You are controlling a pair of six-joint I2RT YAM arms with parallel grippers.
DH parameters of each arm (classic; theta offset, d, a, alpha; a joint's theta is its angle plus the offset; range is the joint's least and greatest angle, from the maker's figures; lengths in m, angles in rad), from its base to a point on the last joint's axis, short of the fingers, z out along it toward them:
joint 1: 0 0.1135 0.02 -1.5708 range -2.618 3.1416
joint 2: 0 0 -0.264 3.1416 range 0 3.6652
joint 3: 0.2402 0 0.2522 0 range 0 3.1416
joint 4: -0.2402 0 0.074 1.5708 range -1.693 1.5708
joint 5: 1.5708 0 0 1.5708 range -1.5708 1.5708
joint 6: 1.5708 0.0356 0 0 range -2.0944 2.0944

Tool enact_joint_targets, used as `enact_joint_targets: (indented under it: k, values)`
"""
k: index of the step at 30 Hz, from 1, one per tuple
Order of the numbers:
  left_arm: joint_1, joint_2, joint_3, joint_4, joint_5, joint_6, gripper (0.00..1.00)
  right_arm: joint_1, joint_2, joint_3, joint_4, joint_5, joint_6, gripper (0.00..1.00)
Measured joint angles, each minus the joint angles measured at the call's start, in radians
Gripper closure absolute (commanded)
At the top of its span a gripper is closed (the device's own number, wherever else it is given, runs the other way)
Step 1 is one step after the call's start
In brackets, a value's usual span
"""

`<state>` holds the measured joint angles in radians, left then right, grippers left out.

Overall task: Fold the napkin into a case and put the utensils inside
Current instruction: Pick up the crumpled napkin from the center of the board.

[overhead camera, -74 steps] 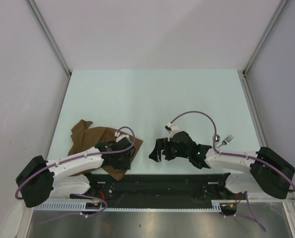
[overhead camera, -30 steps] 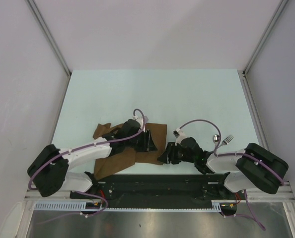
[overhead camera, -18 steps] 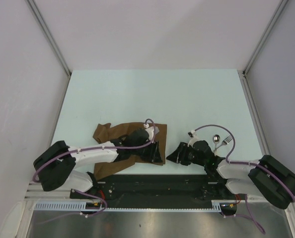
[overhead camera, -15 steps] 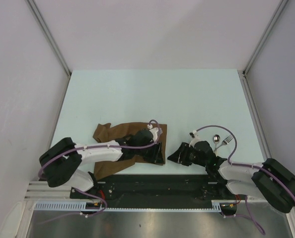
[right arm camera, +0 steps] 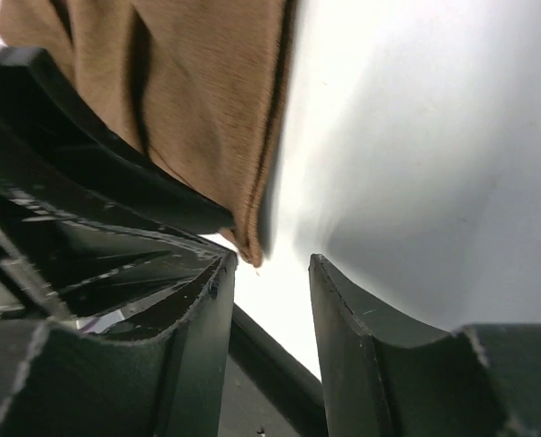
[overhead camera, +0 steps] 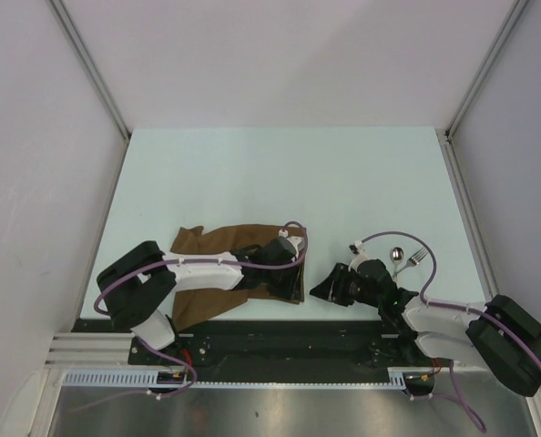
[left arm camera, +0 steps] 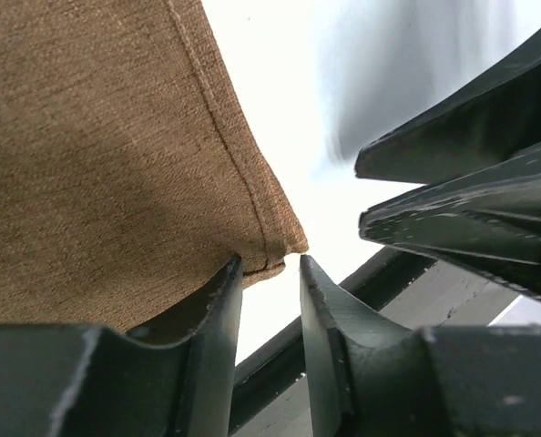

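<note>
The dark-brown napkin [overhead camera: 225,238] lies creased at the table's near left, partly under my left arm. My left gripper [overhead camera: 293,284] sits at its near right corner. In the left wrist view the jaws [left arm camera: 269,264] stand a little apart, the hemmed napkin [left arm camera: 116,164] corner just at the fingertips, bare table showing in the gap. My right gripper [overhead camera: 323,287] faces that corner from the right, open [right arm camera: 270,262], with the napkin [right arm camera: 207,100] edge just beyond its left finger. The utensils, a spoon [overhead camera: 396,257] and a fork [overhead camera: 417,258], lie beside the right arm.
A dark rail [overhead camera: 280,339] runs along the table's near edge just below both grippers. The two grippers almost meet; the right one's fingers [left arm camera: 471,200] fill the right of the left wrist view. Grey walls close in the pale table [overhead camera: 280,173].
The left gripper has slid right across the napkin to its near right corner, its jaws narrowing. The right gripper backed off to the right, then held. The napkin has shifted right and turned.
</note>
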<state>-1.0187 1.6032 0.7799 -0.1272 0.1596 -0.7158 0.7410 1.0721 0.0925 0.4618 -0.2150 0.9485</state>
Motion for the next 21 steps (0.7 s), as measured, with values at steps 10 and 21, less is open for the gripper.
enact_joint_targets:
  k: [10, 21]
  values:
    - [0.0, 0.037, 0.023, 0.005, -0.014, 0.001, 1.0, 0.003, 0.079, 0.005, 0.047, -0.027, -0.001, 0.57]
    - [0.001, -0.069, 0.024, 0.003, -0.037, 0.031, 1.0, 0.007, 0.098, 0.08, -0.06, -0.037, -0.087, 0.59]
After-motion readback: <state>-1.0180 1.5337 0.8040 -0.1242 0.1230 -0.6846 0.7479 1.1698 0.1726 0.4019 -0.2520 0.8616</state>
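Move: The napkin's near right corner sits between the left hand's open fingertips, about 1 cm to the hand point's right, level with it fore and aft and 1 cm below. The napkin's middle is some 7 cm ahead and 15 cm to the left; the spoon's bowl is roughly 12 cm ahead and 25 cm to the right. From the right hand that corner lies about 5 cm to the left, 1 cm back and 2 cm below. The left fingers, half open around the napkin's near right corner, settle less than 1 cm further down and close completely on that spot, but gain no hold on the cloth. Still shut, they rise about 3.5 cm from their lowest point, easing some 1 cm forward, away from the corner. ##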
